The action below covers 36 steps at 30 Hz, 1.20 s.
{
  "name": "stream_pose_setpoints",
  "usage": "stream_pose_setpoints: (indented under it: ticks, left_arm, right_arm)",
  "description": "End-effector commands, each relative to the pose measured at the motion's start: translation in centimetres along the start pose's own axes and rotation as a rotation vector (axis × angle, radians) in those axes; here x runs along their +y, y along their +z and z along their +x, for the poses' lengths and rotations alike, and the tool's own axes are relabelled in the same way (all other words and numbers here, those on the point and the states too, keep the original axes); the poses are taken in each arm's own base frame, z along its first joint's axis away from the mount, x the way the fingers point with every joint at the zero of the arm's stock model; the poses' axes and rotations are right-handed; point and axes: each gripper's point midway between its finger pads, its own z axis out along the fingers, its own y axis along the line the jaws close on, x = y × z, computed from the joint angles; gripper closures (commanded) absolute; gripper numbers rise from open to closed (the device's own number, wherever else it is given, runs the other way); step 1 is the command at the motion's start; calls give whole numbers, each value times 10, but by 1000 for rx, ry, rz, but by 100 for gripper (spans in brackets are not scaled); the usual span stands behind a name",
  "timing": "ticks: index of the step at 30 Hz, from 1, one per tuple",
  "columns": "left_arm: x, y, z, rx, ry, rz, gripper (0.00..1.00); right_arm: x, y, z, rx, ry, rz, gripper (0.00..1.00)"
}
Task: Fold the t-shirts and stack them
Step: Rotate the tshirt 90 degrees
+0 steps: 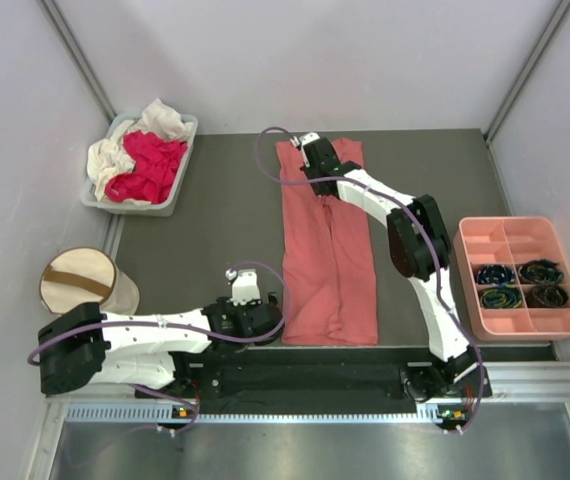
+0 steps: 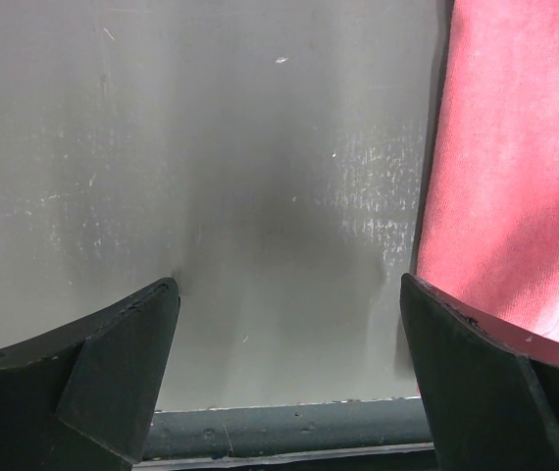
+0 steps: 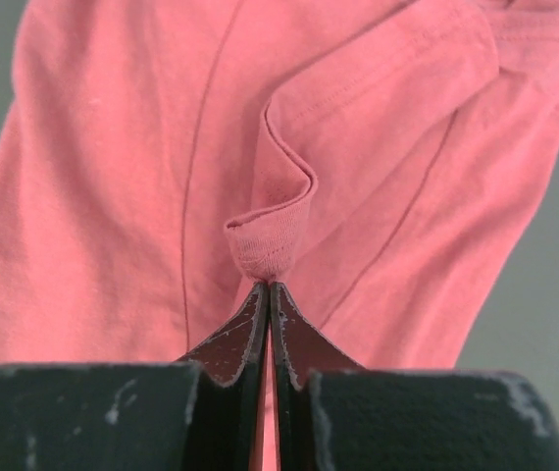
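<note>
A salmon-pink t-shirt [image 1: 328, 255] lies on the dark table as a long folded strip running from far to near. My right gripper [image 1: 317, 158] is over its far end and is shut on a pinched fold of the shirt. My left gripper [image 1: 265, 322] stands open just above the table at the shirt's near left corner; its right finger [image 2: 476, 363] is by the shirt's edge [image 2: 515, 177], with bare table between the jaws. Magenta-red [image 1: 150, 165] and cream-white [image 1: 115, 160] t-shirts are piled in a grey bin [image 1: 180, 185] at the far left.
A cream drum-shaped fabric bin [image 1: 80, 282] with a brown strap stands at the near left. A salmon-pink plastic tray [image 1: 520, 275] with compartments, some holding dark coiled items, sits at the right. The table's front rail [image 2: 289, 427] runs just below my left gripper.
</note>
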Motion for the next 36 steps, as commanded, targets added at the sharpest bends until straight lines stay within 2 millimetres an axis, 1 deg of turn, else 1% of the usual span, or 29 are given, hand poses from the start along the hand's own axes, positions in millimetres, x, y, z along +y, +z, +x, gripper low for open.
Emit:
stream_pose_setpoints:
  ticks: [1, 7, 8, 10, 11, 12, 13, 14, 15, 16, 18, 19, 24, 31, 32, 34, 35, 36]
  left_arm:
    - [13, 4, 16, 51, 21, -38, 1]
    - [13, 4, 16, 50, 26, -40, 1]
    - [13, 4, 15, 47, 26, -38, 1]
    - [12, 4, 15, 48, 25, -36, 1]
    - [13, 4, 15, 49, 27, -38, 1]
    - [13, 3, 15, 49, 26, -37, 1]
    - [13, 4, 16, 49, 26, -37, 1]
    - [14, 4, 16, 49, 26, -37, 1]
    - [12, 4, 15, 46, 25, -34, 1]
    - [13, 4, 16, 48, 28, -36, 1]
    - [13, 4, 15, 46, 28, -35, 1]
    - [13, 4, 16, 48, 30, -36, 1]
    - [14, 4, 16, 48, 29, -35, 1]
    - [16, 4, 17, 45, 21, -35, 1]
    - [17, 4, 17, 47, 22, -38, 1]
    - [16, 4, 17, 47, 21, -35, 1]
    - [16, 4, 17, 47, 22, -36, 1]
    - [16, 4, 17, 47, 21, -37, 1]
  right_arm:
    - [-27, -28, -31, -79, 62, 76, 100]
    - [-39, -34, -20, -54, 88, 125, 100]
    - [-40, -34, -16, -45, 91, 129, 100]
    - [-45, -40, -15, -47, 111, 146, 100]
    - [-45, -41, -8, -34, 110, 151, 100]
    - [-48, -47, -11, -44, 119, 160, 100]
    - [-51, -49, -10, -43, 120, 173, 100]
    - [-52, -50, -4, -34, 117, 179, 100]
    - [-52, -51, -3, -34, 150, 184, 100]
    - [-55, -56, -4, -38, 157, 195, 100]
    - [-57, -57, 3, -28, 170, 206, 100]
    - [-60, -60, 2, -32, 178, 215, 100]
    - [-69, -62, 16, 5, 209, 245, 100]
    - [-66, -61, 33, 54, 246, 251, 100]
    - [-66, -61, 34, 58, 252, 248, 98]
    - [-61, -59, 37, 71, 261, 231, 81]
    - [-59, -59, 38, 72, 267, 223, 66]
    - [-59, -59, 37, 68, 278, 219, 60]
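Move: My right hand has the loose sleeve flap at its shut fingertips. The place I take it to, on the t-shirt's right half, lies about 7 cm right, 4 cm back and some 5 cm below. The t-shirt's right edge is about 11 cm to the right and level ahead; its far edge is roughly 14 cm straight ahead. From my idle left hand, that place lies some 31 cm ahead and 21 cm right. I draw the pinched sleeve flap across the t-shirt towards its right edge with my right hand, about 7 cm right and 4 cm back, arching up slightly before sinking again. I swing the wrist some 20 degrees clockwise on the way, and only at the very end part the fingers about a quarter to let the flap go. ##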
